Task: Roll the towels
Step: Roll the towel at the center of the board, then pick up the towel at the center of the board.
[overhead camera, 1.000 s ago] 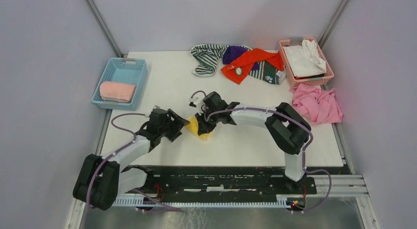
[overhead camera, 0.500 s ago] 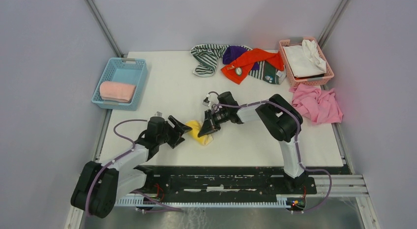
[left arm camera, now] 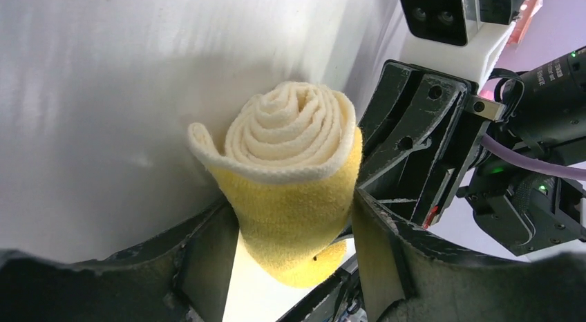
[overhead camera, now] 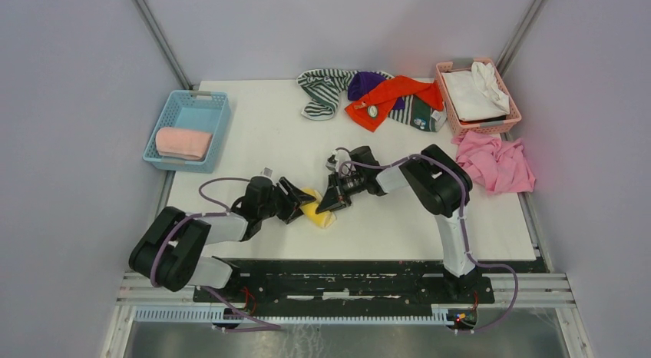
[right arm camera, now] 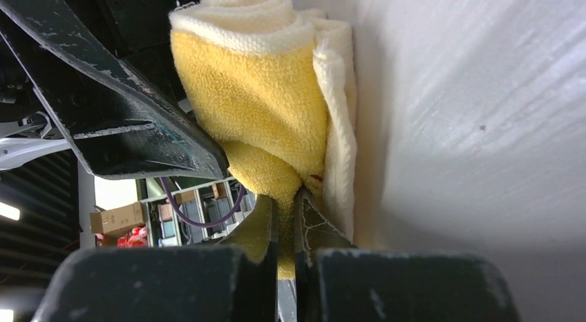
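A pale yellow towel (overhead camera: 315, 209), rolled into a spiral (left arm camera: 290, 139), lies on the white table between my two grippers. My left gripper (left arm camera: 291, 206) straddles one end of the roll, and both fingers touch its sides. From the other end, my right gripper (right arm camera: 285, 218) is shut on a fold of the same towel (right arm camera: 262, 94). In the top view the left gripper (overhead camera: 294, 205) and right gripper (overhead camera: 332, 202) face each other across the roll. Striped (overhead camera: 322, 93), purple (overhead camera: 364, 83) and orange-red (overhead camera: 384, 97) towels lie heaped at the back.
A blue basket (overhead camera: 192, 98) at the left holds a folded pink towel (overhead camera: 183, 143). A pink basket (overhead camera: 503, 124) at the back right holds white cloth (overhead camera: 472, 93). A crumpled pink towel (overhead camera: 495, 163) lies at the right edge.
My left arm has swung right and reached the roll, its jaws narrowing onto it. My right gripper, still pinching the towel, has shifted slightly right.
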Available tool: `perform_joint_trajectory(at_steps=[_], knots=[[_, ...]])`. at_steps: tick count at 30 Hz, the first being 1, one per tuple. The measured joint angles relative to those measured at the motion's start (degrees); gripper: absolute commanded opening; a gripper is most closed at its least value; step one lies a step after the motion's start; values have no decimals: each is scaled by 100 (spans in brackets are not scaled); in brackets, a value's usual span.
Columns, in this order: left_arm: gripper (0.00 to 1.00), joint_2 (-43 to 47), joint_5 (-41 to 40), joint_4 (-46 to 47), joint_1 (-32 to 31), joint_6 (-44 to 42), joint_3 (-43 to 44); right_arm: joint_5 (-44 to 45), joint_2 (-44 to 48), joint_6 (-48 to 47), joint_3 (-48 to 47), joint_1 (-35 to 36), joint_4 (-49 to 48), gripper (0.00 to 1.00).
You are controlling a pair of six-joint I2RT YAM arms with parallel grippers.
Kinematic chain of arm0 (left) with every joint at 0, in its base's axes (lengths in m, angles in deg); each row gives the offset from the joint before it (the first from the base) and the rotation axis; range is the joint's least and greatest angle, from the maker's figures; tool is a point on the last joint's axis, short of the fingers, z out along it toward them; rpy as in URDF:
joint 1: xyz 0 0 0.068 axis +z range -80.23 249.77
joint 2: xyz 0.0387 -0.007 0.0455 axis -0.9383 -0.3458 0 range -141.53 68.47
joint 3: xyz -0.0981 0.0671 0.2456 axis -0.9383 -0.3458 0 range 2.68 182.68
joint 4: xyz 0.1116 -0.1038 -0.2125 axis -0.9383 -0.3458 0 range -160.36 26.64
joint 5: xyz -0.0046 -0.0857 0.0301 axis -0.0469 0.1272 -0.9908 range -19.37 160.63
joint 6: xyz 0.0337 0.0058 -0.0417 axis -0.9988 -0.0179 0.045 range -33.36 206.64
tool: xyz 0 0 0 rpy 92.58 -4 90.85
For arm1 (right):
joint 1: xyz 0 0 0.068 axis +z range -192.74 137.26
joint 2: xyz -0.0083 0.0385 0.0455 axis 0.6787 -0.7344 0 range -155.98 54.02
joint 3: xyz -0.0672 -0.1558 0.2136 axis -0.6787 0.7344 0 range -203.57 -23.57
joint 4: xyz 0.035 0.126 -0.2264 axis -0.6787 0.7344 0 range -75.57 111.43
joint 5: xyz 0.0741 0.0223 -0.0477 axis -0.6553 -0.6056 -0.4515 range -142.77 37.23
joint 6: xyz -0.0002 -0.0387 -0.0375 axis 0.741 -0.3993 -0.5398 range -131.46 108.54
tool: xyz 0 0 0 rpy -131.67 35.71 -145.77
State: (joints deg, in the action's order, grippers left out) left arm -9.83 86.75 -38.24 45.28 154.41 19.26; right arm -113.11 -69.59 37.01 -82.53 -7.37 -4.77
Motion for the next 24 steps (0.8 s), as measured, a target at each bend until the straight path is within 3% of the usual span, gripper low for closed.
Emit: perform_joint_trajectory(at_steps=[5,9,15,24], knots=[[53,-501,-35,492,-210,74,98,-55,33,-131,0,-70,260,10],[35,-981,-9,1012,-302,210,142,68,223,-393,35,-125,612,17],[14,-1384,98,1513,-341,385,190,597,688,-914,63,-85,1235,36],[6,-1067,44,752,-48,376,372,2031,2490,-2074,201,72,2841,71]])
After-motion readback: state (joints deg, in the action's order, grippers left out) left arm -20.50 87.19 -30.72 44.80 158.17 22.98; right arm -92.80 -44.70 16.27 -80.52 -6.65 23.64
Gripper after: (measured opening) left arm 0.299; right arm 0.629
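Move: The left hand's open fingers are already around the yellow towel roll, whose middle lies about 3 cm to their right, level fore and aft and about 1 cm below. From the right hand, still pinching the towel near its near end, that middle is some 2 cm ahead and 2 cm left, at about the same height. The striped towel lies roughly 31 cm ahead and 4 cm right of the left hand, a couple of centimetres below; the blue basket stands about 21 cm ahead and 31 cm left, level in height. The left hand pushes right some 3 cm and about 1 cm down over the yellow roll, its fingers closing from the two sides until they pinch it, then eases about 1.5 cm back left and a little forward with the grip kept. Meanwhile the right hand creeps right, opens and lets go of the towel, then quickens up and to the right, away from the roll, ending about 6 cm higher and 4 cm farther right while its wrist rolls some 20 degrees and its fingers tip further down. ##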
